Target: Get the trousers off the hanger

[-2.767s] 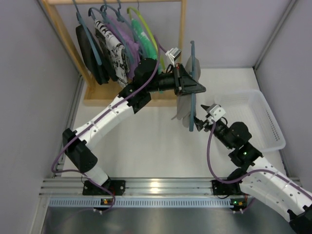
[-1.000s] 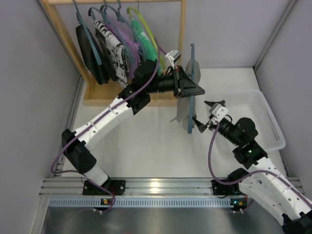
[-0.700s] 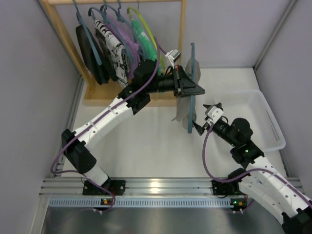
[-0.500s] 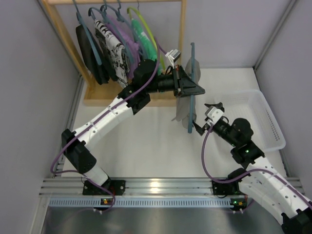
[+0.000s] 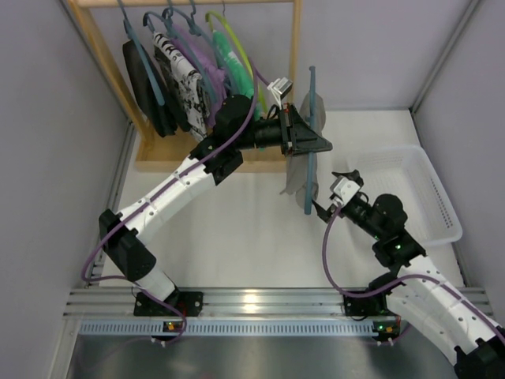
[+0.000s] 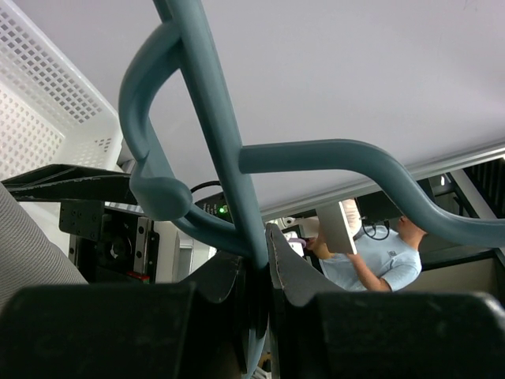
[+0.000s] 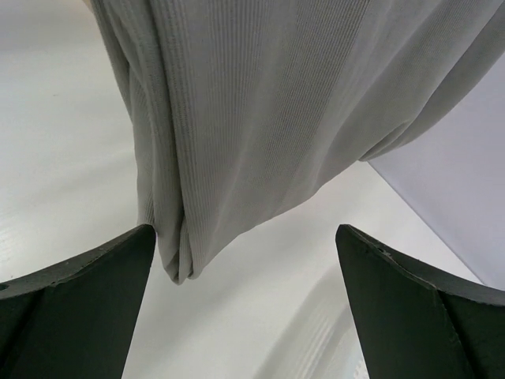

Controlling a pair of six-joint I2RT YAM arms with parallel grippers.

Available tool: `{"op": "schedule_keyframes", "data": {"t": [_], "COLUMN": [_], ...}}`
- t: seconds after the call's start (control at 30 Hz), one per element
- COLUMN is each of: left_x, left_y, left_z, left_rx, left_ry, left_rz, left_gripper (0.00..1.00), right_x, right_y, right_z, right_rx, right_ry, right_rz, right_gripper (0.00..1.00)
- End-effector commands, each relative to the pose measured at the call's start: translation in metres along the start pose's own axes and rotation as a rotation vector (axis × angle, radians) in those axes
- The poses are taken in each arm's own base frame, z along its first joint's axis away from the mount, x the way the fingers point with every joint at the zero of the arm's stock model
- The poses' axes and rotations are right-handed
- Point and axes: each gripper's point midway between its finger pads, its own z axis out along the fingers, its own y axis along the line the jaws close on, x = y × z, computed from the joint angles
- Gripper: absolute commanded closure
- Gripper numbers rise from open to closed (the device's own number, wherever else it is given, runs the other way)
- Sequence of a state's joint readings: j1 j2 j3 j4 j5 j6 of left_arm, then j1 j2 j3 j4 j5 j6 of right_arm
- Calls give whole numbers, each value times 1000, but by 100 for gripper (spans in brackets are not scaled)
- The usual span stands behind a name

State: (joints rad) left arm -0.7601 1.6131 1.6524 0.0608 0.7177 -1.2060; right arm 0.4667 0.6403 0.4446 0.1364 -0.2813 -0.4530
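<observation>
A blue-grey hanger (image 5: 309, 103) hangs in the air over the table, and my left gripper (image 5: 314, 144) is shut on its neck. In the left wrist view the hanger (image 6: 211, 118) runs down between the closed fingers of the left gripper (image 6: 259, 264). Grey ribbed trousers (image 5: 297, 180) drape from the hanger, their folded lower edge above the table. My right gripper (image 5: 327, 192) stands open just right of that lower edge. In the right wrist view the trousers (image 7: 260, 110) fill the space ahead of the right gripper (image 7: 245, 233); its dark fingers (image 7: 75, 296) are wide apart, not touching the cloth.
A wooden rack (image 5: 296, 47) at the back left carries several more hangers with clothes (image 5: 185, 79). A white mesh basket (image 5: 430, 201) sits on the table at the right, also seen as the basket (image 6: 47, 87) in the left wrist view. Grey walls close in both sides.
My right gripper has opened wider and shifted a little left, closer to the trousers' lower edge. The left arm and the hanger have stayed put.
</observation>
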Motion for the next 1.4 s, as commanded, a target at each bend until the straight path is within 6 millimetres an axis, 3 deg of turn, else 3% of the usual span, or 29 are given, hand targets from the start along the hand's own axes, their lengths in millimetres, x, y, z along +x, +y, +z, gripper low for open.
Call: {"op": "schedule_keyframes", "data": {"t": [0.0, 0.3, 0.8, 1.03, 1.07, 1.17, 1.2, 1.3, 1.37], "left_x": [-14, -16, -19, -18, -18, -17, -17, -16, -16], "left_y": [-67, -70, -65, -62, -63, -62, -62, -61, -60], "left_z": [-11, -12, -8, -7, -8, -9, -9, -10, -11], "left_rx": [177, 181, 178, 175, 176, 172, 171, 169, 167], "left_ry": [-60, -70, -75, -72, -74, -76, -75, -75, -76], "left_rz": [178, 185, 167, 159, 161, 161, 159, 157, 158], "left_gripper": [100, 100, 100, 100, 100, 100, 100, 100, 100], "right_x": [-14, 4, -20, -22, -23, -29, -29, -36, -35], "right_y": [-14, -24, -16, -45, -46, -57, -60, -70, -73], "right_z": [5, 17, 29, 41, 42, 43, 43, 38, 35], "right_rx": [48, 80, 9, 143, 148, 192, 204, 242, 248], "right_ry": [-65, -28, -100, -92, -94, -101, -100, -109, -94], "right_rz": [-16, -12, 90, 165, 168, 184, 184, 174, 175], "right_gripper": [1, 1, 1, 1, 3, 23, 40, 63, 73]}}
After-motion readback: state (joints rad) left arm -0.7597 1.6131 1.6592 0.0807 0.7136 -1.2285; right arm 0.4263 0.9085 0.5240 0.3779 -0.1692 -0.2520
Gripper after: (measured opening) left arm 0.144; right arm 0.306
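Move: The right hand, fingers wide open, has the hanging lower end of the grey trousers about 5 cm ahead, 1 cm to its left and some 2 cm higher. The blue hanger's middle is roughly 20 cm above the hand, 2 cm ahead and 3 cm left; the white basket lies about 10 cm ahead, 26 cm right and 20 cm below. From the left hand, which grips the hanger, that trouser end is about 20 cm below, 3 cm ahead and 2 cm to the right. Cloth comes between the right hand's fingers as they close late on the hanging lower end of the trousers, after a forward reach of about 6 cm under the hanger. The hand first dips some 2 cm, then rises about 3 cm as the fingers shut, rolling its left side up and swinging clockwise by roughly 10 degrees each. The left hand keeps its hold on the hanger and stays in place. ##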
